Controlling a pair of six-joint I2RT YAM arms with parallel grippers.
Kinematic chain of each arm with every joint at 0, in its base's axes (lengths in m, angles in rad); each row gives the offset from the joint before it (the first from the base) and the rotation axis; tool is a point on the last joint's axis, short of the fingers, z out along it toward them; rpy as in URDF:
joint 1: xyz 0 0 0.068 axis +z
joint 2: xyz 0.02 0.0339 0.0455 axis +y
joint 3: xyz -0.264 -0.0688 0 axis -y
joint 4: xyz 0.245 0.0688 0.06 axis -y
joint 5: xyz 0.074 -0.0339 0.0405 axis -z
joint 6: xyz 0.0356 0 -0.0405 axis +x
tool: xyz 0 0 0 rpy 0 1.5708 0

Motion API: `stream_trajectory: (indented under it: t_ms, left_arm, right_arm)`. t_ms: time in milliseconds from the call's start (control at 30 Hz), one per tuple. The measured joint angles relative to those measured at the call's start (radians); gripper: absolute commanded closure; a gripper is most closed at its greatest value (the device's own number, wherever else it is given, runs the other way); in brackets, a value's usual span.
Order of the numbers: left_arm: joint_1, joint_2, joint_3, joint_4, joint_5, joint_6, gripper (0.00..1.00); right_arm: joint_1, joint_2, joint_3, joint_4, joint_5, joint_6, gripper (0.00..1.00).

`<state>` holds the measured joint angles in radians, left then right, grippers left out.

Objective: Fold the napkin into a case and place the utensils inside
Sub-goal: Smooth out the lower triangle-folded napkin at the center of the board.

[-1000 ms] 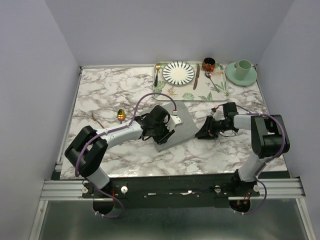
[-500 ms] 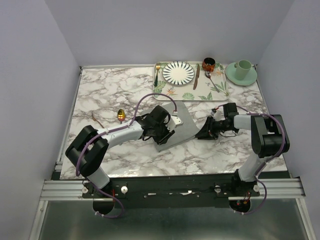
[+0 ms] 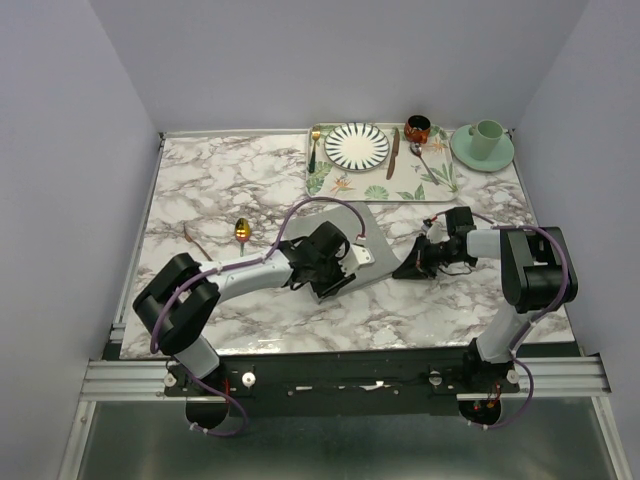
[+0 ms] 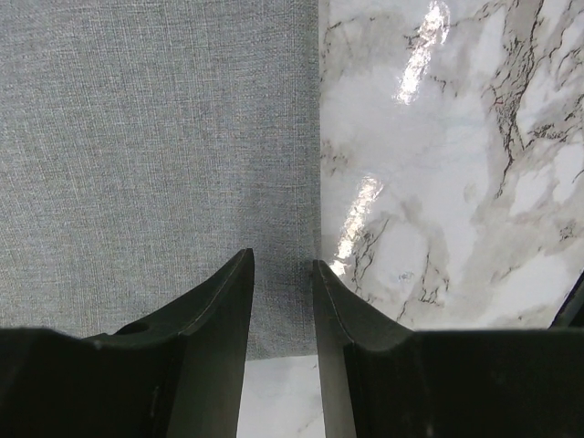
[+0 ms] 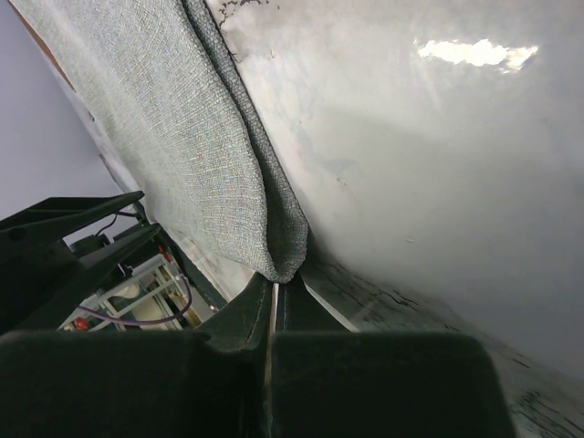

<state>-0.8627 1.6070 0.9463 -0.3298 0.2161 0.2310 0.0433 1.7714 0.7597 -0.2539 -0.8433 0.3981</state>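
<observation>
The grey napkin (image 3: pixel 362 238) lies folded into a rough square on the marble, between the two arms. My left gripper (image 3: pixel 337 274) is over its near end; in the left wrist view the jaws (image 4: pixel 283 262) stand open above the napkin (image 4: pixel 155 137), astride its right edge. My right gripper (image 3: pixel 402 268) is low at the napkin's right corner. In the right wrist view it (image 5: pixel 276 279) is shut on the folded corner of the napkin (image 5: pixel 196 164). The gold-bowled spoon (image 3: pixel 241 230) and the thin pink fork (image 3: pixel 196 241) lie on the table to the left.
A leaf-patterned tray (image 3: pixel 440 186) at the back holds a striped plate (image 3: pixel 357 146), a dark-handled gold fork (image 3: pixel 314 148), a brown-handled knife (image 3: pixel 394 153), a small spoon (image 3: pixel 420 158) and a dark orange cup (image 3: pixel 417 127). A green cup on a saucer (image 3: pixel 486 140) stands at the back right.
My right gripper has closed on the napkin's corner. The left gripper has shifted a little right and nearer along the cloth.
</observation>
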Motion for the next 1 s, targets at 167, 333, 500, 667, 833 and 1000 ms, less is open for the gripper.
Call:
stream_trajectory:
  t_ms: [167, 333, 500, 667, 833, 1000]
  left_arm:
    - [-0.026, 0.000, -0.012, 0.002, -0.022, 0.017, 0.62]
    - [-0.034, 0.000, -0.024, -0.005, -0.048, 0.029, 0.70]
    - [-0.034, 0.000, -0.025, -0.011, -0.071, 0.033, 0.79]
    - [-0.034, 0.000, -0.034, -0.012, -0.078, 0.035, 0.88]
    - [-0.034, 0.000, -0.051, -0.016, -0.078, 0.035, 0.91]
    - [-0.034, -0.004, -0.058, -0.016, -0.077, 0.035, 0.91]
  right_arm:
    - [-0.001, 0.000, 0.000, 0.000, 0.000, 0.000, 0.98]
    - [-0.001, 0.000, 0.000, 0.000, 0.000, 0.000, 0.99]
    - [-0.001, 0.000, 0.000, 0.000, 0.001, 0.000, 0.99]
    - [-0.001, 0.000, 0.000, 0.000, 0.001, 0.000, 0.99]
    - [-0.001, 0.000, 0.000, 0.000, 0.001, 0.000, 0.99]
    - [-0.001, 0.000, 0.000, 0.000, 0.001, 0.000, 0.99]
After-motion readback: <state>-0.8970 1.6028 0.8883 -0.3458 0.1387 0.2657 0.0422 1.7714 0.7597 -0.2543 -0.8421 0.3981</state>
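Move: The napkin's near-left corner sits just off the left gripper's tips, about 1 cm back, 3 cm to its left and 2 cm below. From that gripper the napkin's middle is roughly 10 cm ahead and 3 cm to the right, and the gold spoon about 9 cm ahead and 18 cm to the left. The right gripper already has the napkin's right corner between its fingers; from it the near-left corner lies some 17 cm left and 6 cm back. Bring the left gripper down about 2 cm onto the napkin's near edge, easing back first and then some 2 cm left towards the near-left corner, and close the half-open fingers almost fully so they pinch the folded edge there. Keep the right gripper still, holding its corner shut. ##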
